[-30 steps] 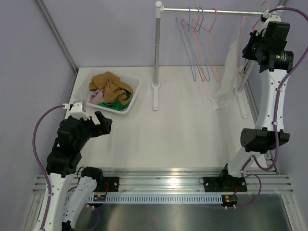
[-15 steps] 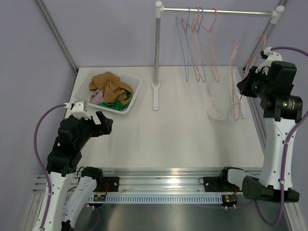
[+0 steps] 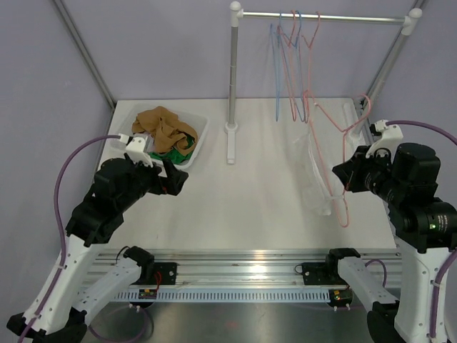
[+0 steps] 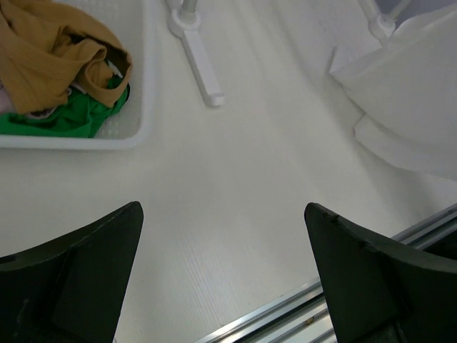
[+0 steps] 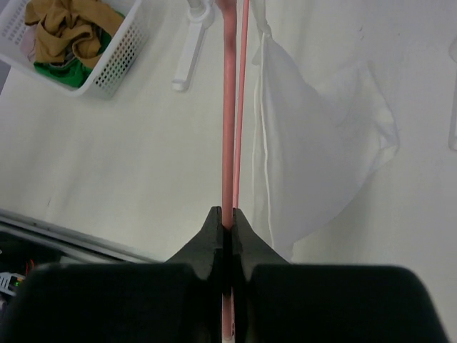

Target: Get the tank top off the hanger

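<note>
The pink hanger [image 3: 330,143] is off the rail and hangs tilted in the air over the table's right side. My right gripper [image 3: 348,176] is shut on its wire. The white tank top [image 3: 315,174] is draped on it and dangles toward the table. In the right wrist view the fingertips [image 5: 228,214] pinch the pink hanger [image 5: 228,107], with the tank top [image 5: 314,143] just to its right. My left gripper [image 3: 176,183] stands open and empty above the table's left part, near the basket. Its wrist view shows wide jaws [image 4: 223,211] and the tank top [image 4: 407,107] far right.
A white basket [image 3: 202,134] of brown, green and pink clothes sits at the back left. The clothes rack's pole [image 3: 232,71] and foot [image 3: 230,143] stand mid-table. Its rail [image 3: 343,18] carries several blue and pink hangers [image 3: 289,64]. The rack's right leg [image 3: 382,68] slants behind my right arm.
My right arm has lifted the hanger with the tank top off the rail and brought it down toward the near side. My left arm has shifted right and forward, jaws still open.
</note>
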`<action>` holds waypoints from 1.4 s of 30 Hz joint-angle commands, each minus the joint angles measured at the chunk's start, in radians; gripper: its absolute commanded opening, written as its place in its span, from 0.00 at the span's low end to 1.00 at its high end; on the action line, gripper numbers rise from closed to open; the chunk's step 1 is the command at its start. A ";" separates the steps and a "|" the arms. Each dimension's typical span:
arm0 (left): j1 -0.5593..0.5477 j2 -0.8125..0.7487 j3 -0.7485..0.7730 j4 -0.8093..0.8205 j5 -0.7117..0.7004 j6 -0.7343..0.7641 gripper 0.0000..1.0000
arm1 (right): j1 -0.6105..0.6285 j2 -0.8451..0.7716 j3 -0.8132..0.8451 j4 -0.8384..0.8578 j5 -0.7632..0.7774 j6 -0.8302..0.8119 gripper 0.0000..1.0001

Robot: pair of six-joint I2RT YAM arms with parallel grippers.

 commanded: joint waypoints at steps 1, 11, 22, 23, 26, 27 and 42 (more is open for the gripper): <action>-0.079 0.035 0.090 0.051 -0.108 -0.017 0.99 | 0.057 -0.027 -0.077 -0.003 0.023 0.004 0.00; -0.211 0.049 0.075 0.148 -0.147 -0.063 0.99 | 0.066 -0.142 -0.237 0.223 -0.505 0.017 0.00; -0.493 0.205 0.175 0.226 -0.510 -0.032 0.99 | 0.126 0.031 -0.217 0.287 -0.496 0.066 0.00; -0.495 0.229 0.181 0.284 -0.498 -0.017 0.99 | 0.191 0.074 -0.202 0.284 -0.464 0.066 0.00; -0.495 0.308 0.239 0.323 -0.492 0.023 0.99 | 0.374 0.165 -0.109 0.261 -0.299 0.046 0.00; -0.495 0.334 0.262 0.314 -0.527 0.028 0.99 | 0.407 0.180 -0.096 0.262 -0.268 0.047 0.00; -0.395 0.394 0.252 0.310 -0.538 0.025 0.64 | 0.612 0.291 0.039 0.322 -0.155 0.046 0.00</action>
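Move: From the left hand, the tank top's strap near the pink hanger's left end is about 38 cm to the right, 16 cm ahead and some 11 cm higher. The clothes basket is roughly 25 cm ahead of that hand and 10 cm left, 24 cm below; the rack's left foot is 23 cm ahead, 15 cm right and 27 cm lower. From the right hand, which already grips the hanger, that strap is about 17 cm ahead, 7 cm left and 6 cm higher. Keeping the hanger's shoulder pinched in shut fingers, the right hand sinks and draws back a little, then sweeps about 18 cm left in front of the rack, turning some 40 degrees counter-clockwise so the hanger's left end swings towards the left hand. The left hand meanwhile goes right and up, then forward towards that end and its strap, tipping up slightly and easing back left at the last, its wide-open fingers closing to about two-thirds; no touch on the strap can be made out. ##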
